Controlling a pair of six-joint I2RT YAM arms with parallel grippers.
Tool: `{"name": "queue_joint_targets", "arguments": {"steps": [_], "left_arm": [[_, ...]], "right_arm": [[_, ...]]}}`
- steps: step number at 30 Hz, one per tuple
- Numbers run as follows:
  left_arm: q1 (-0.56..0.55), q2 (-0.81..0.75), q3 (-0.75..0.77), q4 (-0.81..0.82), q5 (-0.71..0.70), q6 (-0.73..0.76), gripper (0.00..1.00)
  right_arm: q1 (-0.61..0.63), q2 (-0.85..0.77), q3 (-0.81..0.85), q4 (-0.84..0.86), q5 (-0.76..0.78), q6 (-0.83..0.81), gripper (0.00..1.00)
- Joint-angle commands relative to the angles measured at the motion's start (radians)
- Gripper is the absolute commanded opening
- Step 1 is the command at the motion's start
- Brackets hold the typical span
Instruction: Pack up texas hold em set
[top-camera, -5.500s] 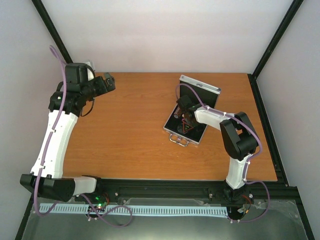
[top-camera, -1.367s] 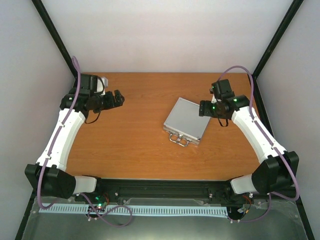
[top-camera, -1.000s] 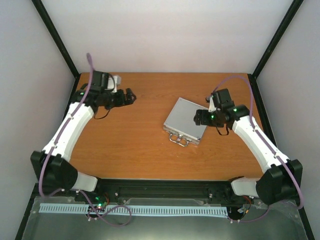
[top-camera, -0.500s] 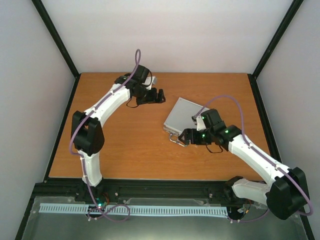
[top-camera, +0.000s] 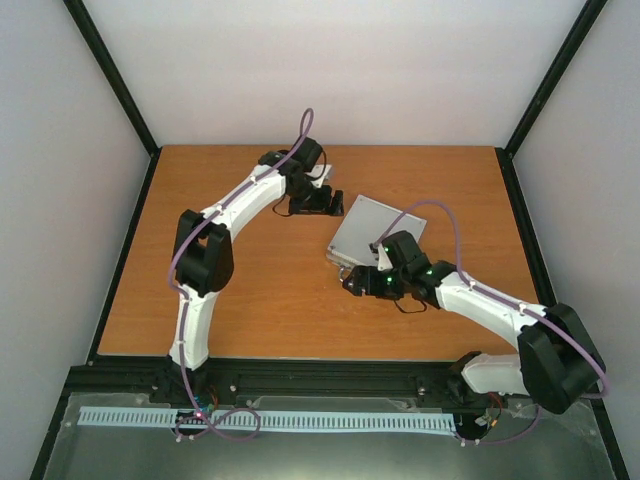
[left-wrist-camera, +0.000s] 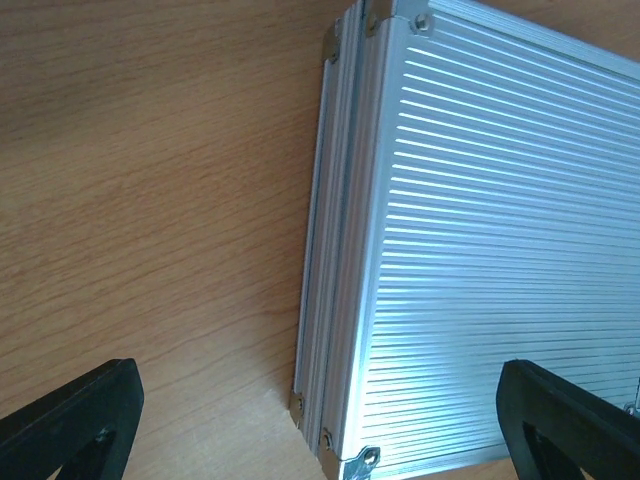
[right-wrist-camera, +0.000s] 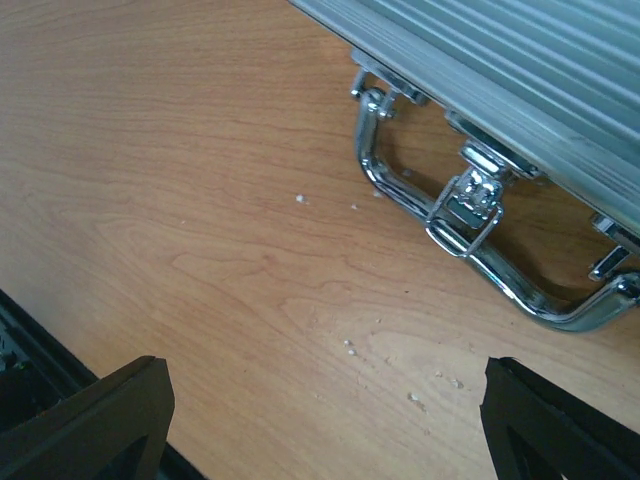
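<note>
The silver ribbed aluminium case (top-camera: 375, 225) lies shut on the wooden table, its chrome handle (right-wrist-camera: 480, 255) and latch (right-wrist-camera: 470, 205) facing the near side. My left gripper (top-camera: 335, 205) is open at the case's far left corner; in its wrist view the case's corner and side edge (left-wrist-camera: 330, 300) lie between the spread fingers. My right gripper (top-camera: 352, 284) is open and empty just in front of the handle, above bare wood. The card box, chips and tokens are hidden.
The table (top-camera: 250, 280) is bare wood with small crumbs (right-wrist-camera: 350, 347) near the handle. A black frame rail (top-camera: 330, 375) runs along the near edge. White walls enclose the back and sides.
The case went from open to shut. Both arms moved: the left from the far left corner to the case's left corner, the right down to the handle side.
</note>
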Motion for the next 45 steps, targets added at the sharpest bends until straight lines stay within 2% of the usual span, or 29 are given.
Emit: {"name": "queue_joint_targets", "arguments": {"steps": [1,10,24,35,45], "left_arm": [[-0.032,0.014,0.103,-0.054,-0.005,0.050,1.00],[-0.075,0.044,0.110,-0.059,0.004,0.060,1.00],[-0.101,0.091,0.040,-0.050,-0.008,0.084,1.00],[-0.102,0.080,-0.033,-0.031,-0.015,0.088,1.00],[-0.102,0.030,-0.093,-0.007,-0.012,0.094,1.00]], "right_arm": [[0.010,0.047,-0.044,0.147,0.024,0.081,0.86],[0.013,0.168,0.013,0.172,0.024,0.031,0.86],[0.053,0.204,-0.002,0.207,0.028,0.054,0.86],[0.074,0.160,-0.159,0.373,0.093,0.255,0.89],[0.088,0.231,-0.147,0.516,0.088,0.334,0.91]]}}
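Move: The closed case's middle lies about 10 cm to the left hand's right, 6 cm back towards the robot and some 10 cm below; its latch is roughly 13 cm back and 5 cm right of that hand. For the right hand, the latch is about 5 cm ahead, 1 cm right and 6 cm below. The handle is some 3 cm ahead and 1 cm right, the case's middle about 12 cm ahead and 6 cm right. The left hand, wide open, first slides about 4 cm right and back, then sinks and keeps drawing back while easing left again, ending about 6 cm lower astride the case's left edge, one finger over bare table and the other down onto the lid. Meanwhile the right hand, also still open, drops about 5 cm beside the handle, most of it early, drifts a little left and closes in on the latch, turning some 10 degrees clockwise late on. ##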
